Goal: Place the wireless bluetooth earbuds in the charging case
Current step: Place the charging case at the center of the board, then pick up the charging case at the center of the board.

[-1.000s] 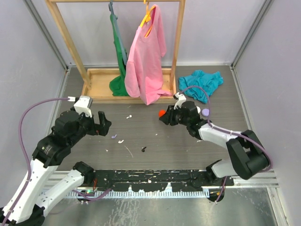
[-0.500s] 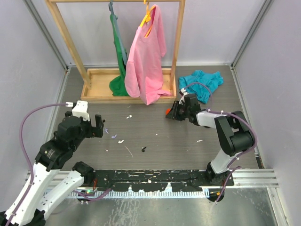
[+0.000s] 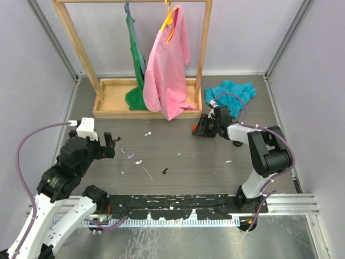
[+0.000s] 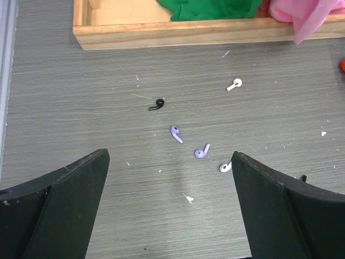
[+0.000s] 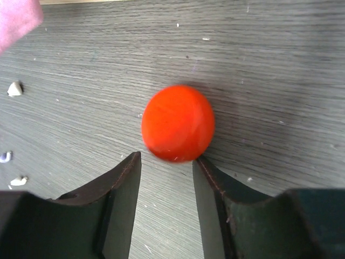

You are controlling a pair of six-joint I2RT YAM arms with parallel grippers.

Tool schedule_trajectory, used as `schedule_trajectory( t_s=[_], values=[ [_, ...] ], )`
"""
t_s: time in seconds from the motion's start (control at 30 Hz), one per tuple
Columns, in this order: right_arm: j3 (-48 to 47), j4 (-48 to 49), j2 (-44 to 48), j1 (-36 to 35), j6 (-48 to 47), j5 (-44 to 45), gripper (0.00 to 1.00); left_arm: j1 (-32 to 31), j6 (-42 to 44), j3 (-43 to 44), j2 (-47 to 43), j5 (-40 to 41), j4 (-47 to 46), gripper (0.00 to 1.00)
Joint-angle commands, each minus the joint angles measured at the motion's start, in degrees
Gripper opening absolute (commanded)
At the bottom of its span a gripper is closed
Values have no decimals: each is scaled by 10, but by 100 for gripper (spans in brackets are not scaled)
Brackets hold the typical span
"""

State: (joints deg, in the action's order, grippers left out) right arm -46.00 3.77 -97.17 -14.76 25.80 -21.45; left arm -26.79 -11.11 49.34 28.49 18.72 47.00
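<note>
A round red charging case (image 5: 178, 130) lies on the grey table just beyond my right gripper (image 5: 166, 162). Its jaws stand slightly apart with nothing between them, and the right fingertip (image 5: 207, 168) touches the case's edge. In the top view that gripper (image 3: 198, 129) is low at the back right and covers the case. My left gripper (image 4: 170, 162) hangs wide open over bare table. Ahead of it lie two lilac earbuds (image 4: 176, 133) (image 4: 201, 151), a black earbud (image 4: 156, 104), and two white earbuds (image 4: 234, 84) (image 4: 225, 168). Another black earbud (image 3: 164, 172) lies mid-table.
A wooden clothes rack (image 3: 145, 100) with a pink shirt (image 3: 167, 70) and green garment (image 3: 136, 59) stands at the back. A teal cloth (image 3: 233, 94) lies behind the right gripper. Thin white scraps (image 3: 146, 173) dot the table. A black rail (image 3: 172, 208) runs along the near edge.
My right gripper has dropped to the table and parted its jaws, leaving the red case lying there. My left gripper has drawn back to the left, still wide open.
</note>
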Motion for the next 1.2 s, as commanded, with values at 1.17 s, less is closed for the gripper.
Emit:
schedule_trajectory(
  t_s=[1.17],
  values=[
    [-110, -87, -3, 41, -142, 377, 78, 5, -3, -5, -25, -5, -32, 98]
  ],
)
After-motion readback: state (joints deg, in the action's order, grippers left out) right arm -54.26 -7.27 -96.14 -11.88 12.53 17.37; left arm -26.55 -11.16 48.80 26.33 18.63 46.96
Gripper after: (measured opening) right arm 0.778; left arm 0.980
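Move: The white case lies about 12 cm to the right hand's right and 4 cm ahead, a centimetre or so lower. The red case is right at the fingertips, 1 cm ahead and 1 cm left; the purple case lies 17 cm right and 2 cm ahead, the black case 18 cm right and 4 cm back. From the left hand, the white case lies some 50 cm right, 15 cm ahead and 22 cm below. Opening and rolling, the right hand arcs about 14 cm right, 5 forward, from red case towards white case. ##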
